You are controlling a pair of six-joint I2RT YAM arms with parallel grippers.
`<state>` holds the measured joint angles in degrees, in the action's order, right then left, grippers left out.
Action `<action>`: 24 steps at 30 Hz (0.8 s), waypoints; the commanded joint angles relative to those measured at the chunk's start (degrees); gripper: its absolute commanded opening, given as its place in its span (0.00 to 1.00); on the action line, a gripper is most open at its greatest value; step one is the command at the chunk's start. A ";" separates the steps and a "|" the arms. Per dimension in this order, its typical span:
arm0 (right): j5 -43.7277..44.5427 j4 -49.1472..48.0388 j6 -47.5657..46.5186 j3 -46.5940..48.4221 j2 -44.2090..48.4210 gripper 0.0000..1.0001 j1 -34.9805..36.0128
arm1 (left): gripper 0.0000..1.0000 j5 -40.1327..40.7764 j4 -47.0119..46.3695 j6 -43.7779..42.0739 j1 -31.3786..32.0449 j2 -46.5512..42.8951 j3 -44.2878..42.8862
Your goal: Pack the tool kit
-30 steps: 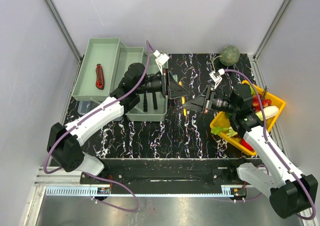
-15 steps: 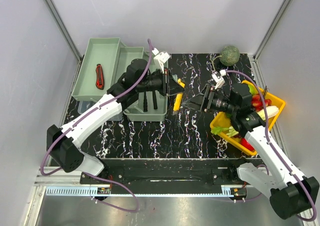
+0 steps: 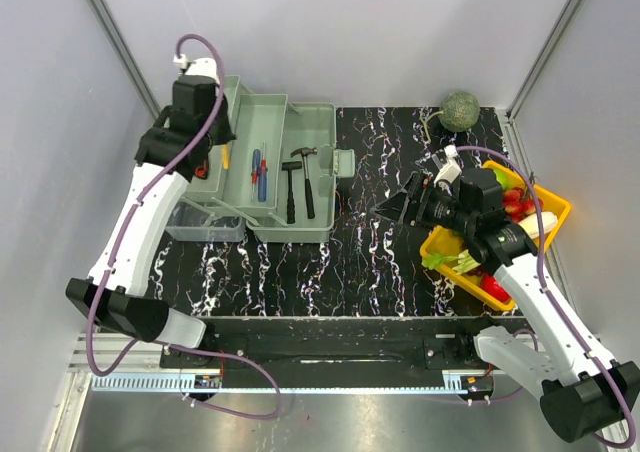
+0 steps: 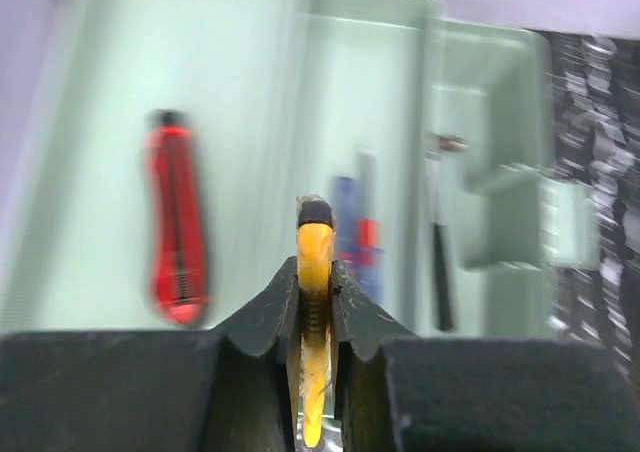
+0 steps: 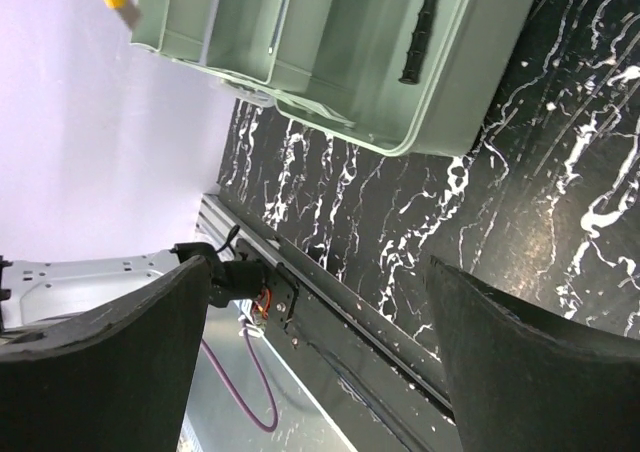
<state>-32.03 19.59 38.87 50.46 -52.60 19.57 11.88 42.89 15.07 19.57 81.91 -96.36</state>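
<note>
The pale green toolbox (image 3: 322,132) stands open at the back left, trays folded out. Its body holds a black hammer (image 3: 297,175); the middle tray holds red and blue screwdrivers (image 3: 258,167). A red-handled tool (image 4: 172,217) lies in the left tray. My left gripper (image 3: 215,140) hovers over that left tray, shut on the yellow knife (image 4: 314,247), which also shows in the top view (image 3: 226,155). My right gripper (image 3: 396,206) hangs open and empty over the mid table, right of the toolbox (image 5: 300,32); its fingers (image 5: 100,352) stand wide apart.
A yellow tray (image 3: 552,204) of fruit and vegetables sits at the right edge under the right arm. A green melon (image 3: 461,110) lies at the back right corner. A clear lid (image 3: 205,227) sticks out at the toolbox's near left. Walls stand close on both sides.
The right gripper opened and let go of the yellow knife as the left shut on it. The left arm then swung left with it, to above the toolbox's left tray.
</note>
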 commanded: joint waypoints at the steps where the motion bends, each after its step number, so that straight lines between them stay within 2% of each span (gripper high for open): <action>1: 3.03 1.94 -1.78 0.70 0.48 0.91 0.29 | 0.00 20.10 6.59 -5.83 -5.06 1.05 -7.00; 7: 3.82 0.98 -0.38 -1.32 -0.84 0.91 0.29 | 0.00 31.86 7.46 -10.32 -8.85 9.48 -11.91; 10: 3.73 0.36 0.15 -2.03 -1.89 0.90 0.29 | 0.00 34.43 8.00 -11.81 -9.55 14.93 -14.55; 19: 4.08 -0.08 -0.82 -2.65 -3.65 0.90 0.29 | 0.00 31.99 1.50 -20.07 -13.51 21.01 -13.87; 24: 2.77 -1.13 -0.29 -2.47 -6.02 0.90 0.29 | 0.08 28.04 -4.74 -23.59 -14.04 19.87 -8.42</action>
<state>-29.04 21.06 38.83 47.24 -57.19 19.57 42.02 45.45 -4.01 5.72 104.31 -107.77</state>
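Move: The left hand already holds the yellow knife; the middle of the box's upper left tray lies about 12 cm to its left, 6 cm ahead and 18 cm below. In that tray the red tool is some 9 cm left and 3 cm ahead; the screwdrivers lie roughly 5 cm right and 2 cm ahead, 22 cm down. From the right hand the tray's middle is about 44 cm left, 20 cm ahead and 10 cm below. Left hand carries the yellow knife some 20 cm left across the tray, then down; right sinks 5 cm. ##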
